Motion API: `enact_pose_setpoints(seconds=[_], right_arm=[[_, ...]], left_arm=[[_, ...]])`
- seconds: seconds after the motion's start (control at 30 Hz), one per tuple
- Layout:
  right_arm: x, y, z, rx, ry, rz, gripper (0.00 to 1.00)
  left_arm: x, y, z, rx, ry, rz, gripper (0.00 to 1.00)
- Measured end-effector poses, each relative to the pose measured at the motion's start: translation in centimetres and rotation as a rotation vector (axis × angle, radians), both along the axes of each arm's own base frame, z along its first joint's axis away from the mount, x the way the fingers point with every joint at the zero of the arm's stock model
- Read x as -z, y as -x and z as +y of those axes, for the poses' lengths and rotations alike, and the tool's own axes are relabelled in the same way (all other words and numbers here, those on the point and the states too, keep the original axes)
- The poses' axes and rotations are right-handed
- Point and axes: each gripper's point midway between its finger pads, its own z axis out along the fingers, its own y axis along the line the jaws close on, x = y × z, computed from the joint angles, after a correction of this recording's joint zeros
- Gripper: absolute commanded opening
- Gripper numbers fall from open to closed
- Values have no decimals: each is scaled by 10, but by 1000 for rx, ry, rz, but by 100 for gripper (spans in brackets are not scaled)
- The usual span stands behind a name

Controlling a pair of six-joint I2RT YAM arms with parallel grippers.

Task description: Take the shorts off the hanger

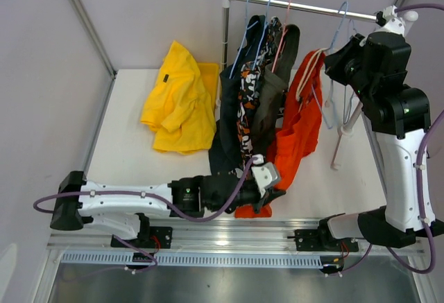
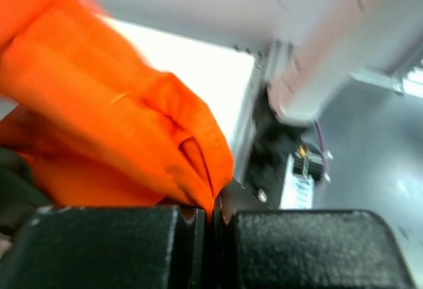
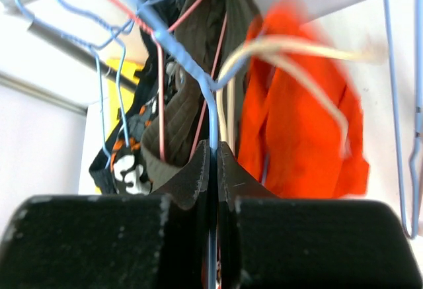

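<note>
Orange-red shorts (image 1: 298, 130) hang from a blue wire hanger on the rail (image 1: 305, 6). My left gripper (image 1: 267, 197) is low at the front and shut on their bottom hem; the orange fabric (image 2: 99, 117) runs into my closed left gripper (image 2: 213, 213). My right gripper (image 1: 333, 64) is up beside the waistband. In the right wrist view my right gripper (image 3: 213, 153) is shut on a blue hanger (image 3: 210, 114) wire next to the orange-red shorts (image 3: 297, 130). Olive shorts (image 1: 270, 95), camouflage shorts (image 1: 248, 102) and navy shorts (image 1: 225, 136) hang to the left. Yellow shorts (image 1: 180, 98) lie on the table.
The rack's upright post (image 1: 225, 32) stands at the back centre and its slanted leg (image 1: 343, 136) comes down at the right, near my right arm. An empty blue hanger (image 3: 396, 137) hangs right of the orange pair. Walls close in the table (image 1: 125, 157) at the left and back.
</note>
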Motion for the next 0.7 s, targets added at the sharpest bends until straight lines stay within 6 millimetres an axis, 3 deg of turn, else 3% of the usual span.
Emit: enact_pose_setpoints(seconds=[0.1,0.23,0.33,0.43,0.53,0.6,0.7], right_arm=[[-1,-1,-5,14,3,-1,0],[9,7,-4,2,-16,14,0],[24,25,-2,-16,-55,37,0],[38,52,-1,-46,-97,65,0],[36,79,-1,-76,-135,61,0],[32,87,-2,-84,-141,49,0],[22,91,-4,-81,-136,26,0]], left_arm=[[25,11,3,1,-48,15,0],[44,-12,-5,-92,-112,14,0],[38,-53,-26,-181,-136,25,0],[14,-112,-45,-298,-117,37,0],[-12,-175,-63,-411,-113,59,0],[-25,-210,-70,-471,-109,70,0],[-13,-217,-63,-499,-158,90,0]])
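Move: The red shorts stretch from a leg pinched in the left fingers up to their waist, about 27 cm ahead of the left hand, 9 cm right and 14 cm above. The green shorts hang some 28 cm ahead of the left hand, straight ahead and 3 cm higher. From the right hand, which grips the blue hanger, the waist is about 4 cm ahead, 4 cm left and 5 cm below; the empty hanger hangs roughly 12 cm ahead, 5 cm right and 8 cm below. The red shorts' leg stays pinched in the left fingers as the left hand first dips some 4 cm, then sweeps forward about 20 cm and a little right, coming back up beside the green shorts while turning roughly 30 degrees counter-clockwise. Meanwhile the right hand, still shut on the blue hanger, draws it back about 9 cm from the rack, sinking slightly and then rising a little. ##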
